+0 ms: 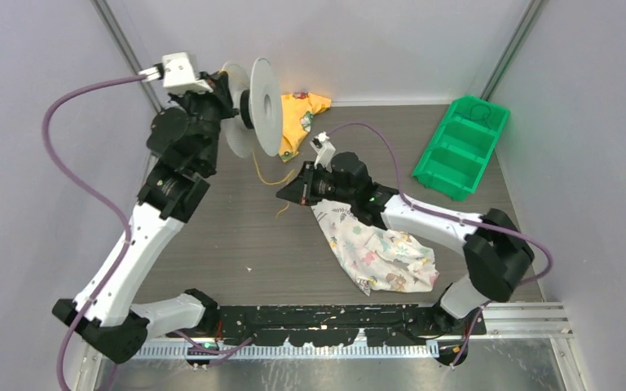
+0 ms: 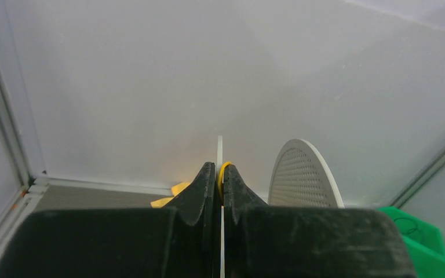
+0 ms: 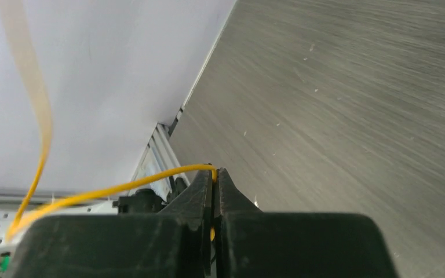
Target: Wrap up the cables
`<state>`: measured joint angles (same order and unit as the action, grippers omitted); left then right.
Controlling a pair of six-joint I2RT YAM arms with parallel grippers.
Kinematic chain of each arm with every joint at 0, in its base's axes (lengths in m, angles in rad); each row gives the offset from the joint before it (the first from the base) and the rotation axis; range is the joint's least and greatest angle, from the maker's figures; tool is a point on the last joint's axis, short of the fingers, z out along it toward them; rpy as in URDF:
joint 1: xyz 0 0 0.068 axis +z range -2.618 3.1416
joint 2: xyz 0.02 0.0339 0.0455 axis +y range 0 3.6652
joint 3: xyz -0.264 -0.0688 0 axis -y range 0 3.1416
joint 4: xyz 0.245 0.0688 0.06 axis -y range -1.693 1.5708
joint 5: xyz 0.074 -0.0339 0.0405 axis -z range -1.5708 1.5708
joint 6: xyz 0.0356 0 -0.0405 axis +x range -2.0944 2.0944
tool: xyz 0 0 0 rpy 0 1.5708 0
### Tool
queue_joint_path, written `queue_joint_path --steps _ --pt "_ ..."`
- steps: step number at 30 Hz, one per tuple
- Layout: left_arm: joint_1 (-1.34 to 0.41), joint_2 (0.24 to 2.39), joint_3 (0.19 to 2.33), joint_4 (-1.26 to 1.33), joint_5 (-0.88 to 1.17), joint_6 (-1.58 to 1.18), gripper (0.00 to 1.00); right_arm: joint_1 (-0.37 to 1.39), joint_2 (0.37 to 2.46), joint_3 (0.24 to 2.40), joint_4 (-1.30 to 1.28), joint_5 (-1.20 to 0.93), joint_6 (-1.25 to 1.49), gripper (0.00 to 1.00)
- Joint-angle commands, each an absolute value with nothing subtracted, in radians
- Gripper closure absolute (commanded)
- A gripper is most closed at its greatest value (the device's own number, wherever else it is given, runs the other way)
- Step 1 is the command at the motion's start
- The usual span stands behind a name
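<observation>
My left gripper (image 1: 227,91) is raised at the back left and is shut on one rim of a white spool (image 1: 262,106). In the left wrist view the jaws (image 2: 220,174) pinch the thin white rim (image 2: 219,149) with a bit of yellow cable (image 2: 225,169) beside it, and the spool's other, perforated disc (image 2: 305,178) stands to the right. The thin yellow cable (image 1: 262,169) hangs from the spool down to my right gripper (image 1: 282,194), which is shut on it well above the table. In the right wrist view the cable (image 3: 121,188) arcs left from the closed jaws (image 3: 215,174). A short end (image 1: 282,210) dangles below.
A yellow patterned cloth (image 1: 303,112) lies behind the spool at the back wall. A white floral cloth (image 1: 379,248) lies under my right arm. A green divided bin (image 1: 460,147) stands at the back right. Walls close in on the left, back and right.
</observation>
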<state>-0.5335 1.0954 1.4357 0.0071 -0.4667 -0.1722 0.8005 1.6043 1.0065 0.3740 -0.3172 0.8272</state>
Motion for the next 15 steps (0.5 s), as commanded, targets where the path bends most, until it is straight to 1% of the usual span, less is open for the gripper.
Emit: queue_joint_path --steps 1,4,8,12,15 --pt "-0.581 1.169 1.448 0.116 -0.588 -0.025 0.99 0.869 1.449 1.144 0.031 -0.279 0.58 0.99" --pt "-0.637 1.225 1.447 0.135 -0.607 0.068 1.0 0.874 1.445 1.305 -0.122 -0.368 0.489 0.99" --pt "-0.656 1.245 1.446 0.098 -0.564 0.083 0.99 0.874 1.485 1.52 -0.277 -0.486 0.419 0.99" --pt "-0.658 1.235 1.442 0.029 -0.492 0.052 0.99 0.872 1.511 1.676 -0.335 -0.521 0.398 0.99" --pt "-0.657 1.211 1.421 0.005 -0.452 0.045 0.99 0.845 1.496 1.713 -0.315 -0.491 0.39 0.99"
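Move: The cable pinched by the right gripper is about 5 cm back, 10 cm right and 32 cm below the left gripper. The spool hub, held by one flange, is roughly 3 cm ahead, 5 cm right and 8 cm below the left gripper. From the right gripper, the hub is about 9 cm ahead, 5 cm left and 23 cm up. The yellow cloth lies 27 cm ahead, 5 cm right; the patterned cloth 4 cm back, 25 cm right, both some 20 cm below. Keep the cable pinched and raise the right gripper about 20 cm, easing it back some 6 cm, up the near side of the spool, while the wrist rolls and swings a little counter-clockwise. Meanwhile bring the left gripper, still clamped on the flange, down about 9 cm, rightward and somewhat forward, rolling its left side up some 20 degrees. ##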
